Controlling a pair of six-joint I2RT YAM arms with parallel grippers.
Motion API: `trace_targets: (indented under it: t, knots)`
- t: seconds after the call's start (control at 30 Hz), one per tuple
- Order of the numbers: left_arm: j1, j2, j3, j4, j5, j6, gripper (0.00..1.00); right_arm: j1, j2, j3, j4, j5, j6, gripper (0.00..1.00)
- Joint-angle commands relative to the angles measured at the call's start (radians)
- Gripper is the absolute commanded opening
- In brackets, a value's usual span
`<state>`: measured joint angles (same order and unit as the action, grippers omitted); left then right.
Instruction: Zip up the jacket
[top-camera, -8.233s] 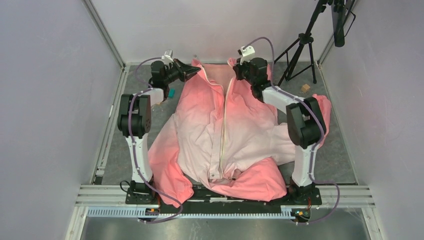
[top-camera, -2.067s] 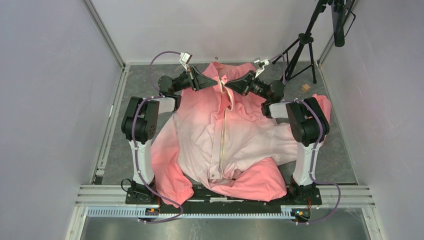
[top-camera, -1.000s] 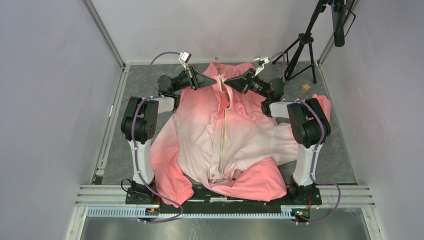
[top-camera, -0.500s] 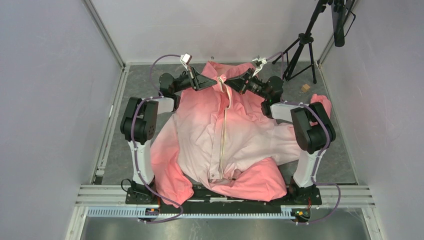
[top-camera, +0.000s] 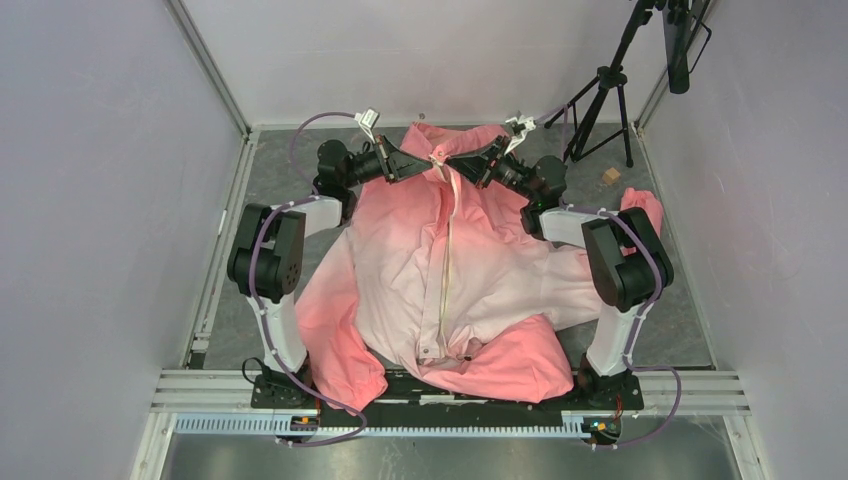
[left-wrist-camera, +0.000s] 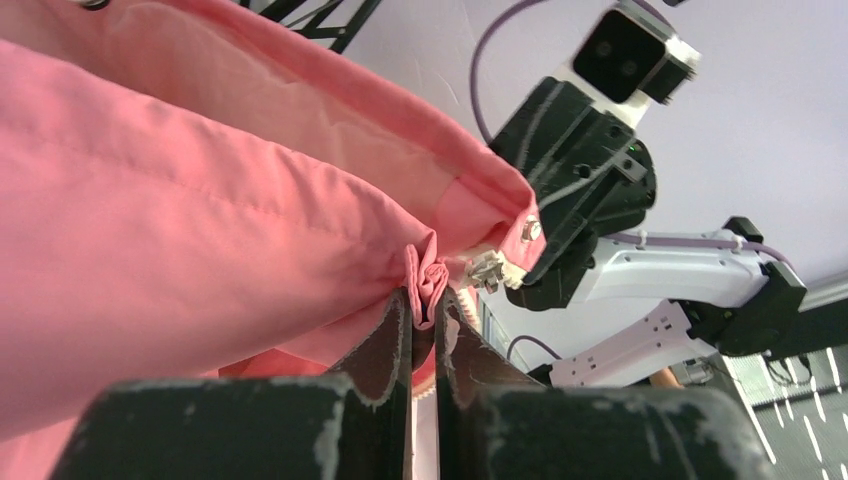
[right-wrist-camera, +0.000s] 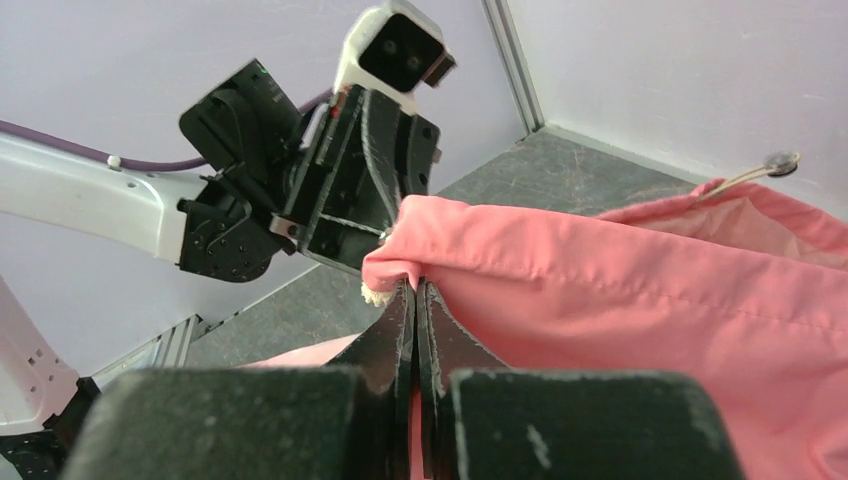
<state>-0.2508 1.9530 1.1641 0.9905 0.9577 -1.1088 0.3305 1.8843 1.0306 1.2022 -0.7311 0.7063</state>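
The salmon-pink jacket (top-camera: 440, 260) lies front up on the table, paler toward its hem, its cream zipper strip (top-camera: 447, 255) running down the middle. My left gripper (top-camera: 428, 164) is shut on a fold of the collar (left-wrist-camera: 428, 275) at the zipper's top. My right gripper (top-camera: 462, 166) is shut on the opposite collar edge (right-wrist-camera: 400, 262), facing the left one. Both hold the collar lifted at the far end, fingertips close together. A metal zipper part (left-wrist-camera: 487, 270) shows by the right gripper in the left wrist view.
A black tripod (top-camera: 605, 80) stands at the far right corner. A small tan block (top-camera: 610, 176) lies on the grey mat (top-camera: 230, 270) at the right. White walls close in on three sides. A metal rail (top-camera: 450, 400) runs along the near edge.
Both grippers, which held the collar's two sides apart, have lifted them and brought them together at the centre. In the last half second they moved slightly to the left.
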Motion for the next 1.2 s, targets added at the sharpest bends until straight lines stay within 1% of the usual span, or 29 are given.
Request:
trace_targets:
  t: [0.0, 0.03, 0.07, 0.13, 0.2, 0.27, 0.33, 0.4, 0.57, 0.6, 0.67, 0.73, 0.83, 0.9, 0.93, 1.0, 1.1, 1.17]
  knots:
    - [-0.006, -0.057, -0.026, -0.072, -0.044, 0.077, 0.13, 0.010, 0.013, 0.003, 0.180, -0.022, 0.018, 0.01]
    - [-0.005, -0.064, -0.032, -0.088, -0.056, 0.083, 0.18, 0.010, 0.025, 0.008, 0.200, -0.028, 0.016, 0.01]
    - [-0.004, -0.069, -0.037, -0.094, -0.067, 0.084, 0.20, 0.010, 0.039, 0.019, 0.218, -0.036, 0.020, 0.01]
    - [-0.003, -0.080, -0.054, -0.100, -0.080, 0.092, 0.24, 0.010, 0.068, 0.045, 0.243, -0.040, 0.029, 0.00]
    - [-0.003, -0.093, -0.061, -0.140, -0.105, 0.113, 0.26, 0.010, 0.090, 0.072, 0.270, -0.047, 0.046, 0.01]
    - [-0.003, -0.100, -0.066, -0.149, -0.114, 0.117, 0.30, 0.011, 0.096, 0.081, 0.251, -0.043, 0.031, 0.01]
    - [-0.004, -0.103, -0.068, -0.138, -0.112, 0.106, 0.32, 0.015, 0.098, 0.086, 0.220, -0.042, 0.005, 0.01]
    - [-0.003, -0.107, -0.073, -0.136, -0.111, 0.101, 0.36, 0.019, 0.104, 0.089, 0.221, -0.047, -0.005, 0.01]
    - [0.008, -0.157, -0.126, -0.164, -0.137, 0.132, 0.50, 0.018, 0.126, 0.118, 0.237, -0.061, -0.004, 0.01]
    - [0.013, -0.171, -0.139, -0.180, -0.141, 0.142, 0.55, 0.019, 0.129, 0.127, 0.237, -0.065, -0.004, 0.01]
    - [0.027, -0.214, -0.161, -0.234, -0.158, 0.171, 0.63, 0.019, 0.133, 0.140, 0.228, -0.070, -0.007, 0.01]
    - [0.040, -0.264, -0.177, -0.308, -0.177, 0.206, 0.68, 0.019, 0.134, 0.147, 0.223, -0.073, -0.006, 0.01]
    - [0.049, -0.348, -0.165, -0.508, -0.217, 0.286, 0.74, 0.019, 0.137, 0.154, 0.223, -0.083, 0.002, 0.01]
    - [0.050, -0.416, -0.130, -0.665, -0.275, 0.363, 0.78, 0.019, 0.139, 0.155, 0.229, -0.092, 0.014, 0.01]
    - [0.050, -0.438, -0.099, -0.747, -0.309, 0.392, 0.92, 0.020, 0.139, 0.155, 0.233, -0.094, 0.019, 0.01]
    - [0.048, -0.465, -0.043, -0.822, -0.336, 0.443, 0.93, 0.020, 0.140, 0.154, 0.242, -0.098, 0.021, 0.01]
    - [0.048, -0.461, 0.026, -0.839, -0.358, 0.442, 0.95, 0.019, 0.152, 0.167, 0.250, -0.105, 0.031, 0.01]
    - [0.047, -0.429, 0.080, -0.827, -0.340, 0.432, 0.93, 0.019, 0.158, 0.173, 0.253, -0.109, 0.034, 0.01]
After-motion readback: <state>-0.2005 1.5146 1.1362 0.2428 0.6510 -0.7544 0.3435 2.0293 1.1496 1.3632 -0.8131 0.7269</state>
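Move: The zip slider at the collar sits about 3 cm to the right of the left hand and 1 cm nearer the base, roughly level with the pink collar fold already pinched in its fingers. A snap lies some 2 cm farther right. The drawcord toggle is about 9 cm ahead and 2 cm left of the left hand, several centimetres lower. From the right hand, which already grips the other collar edge, the slider is about 2 cm left and 1 cm back. The pinched collar fold is let go: the left fingers spread from nearly shut to almost fully open while the hand sinks 2 to 3 cm. Then it draws off to the left, away from the slider, by about 6 cm, finally rising some 7 cm and turning about 20 degrees counter-clockwise. The right hand keeps its pinch and eases 2 cm left. ##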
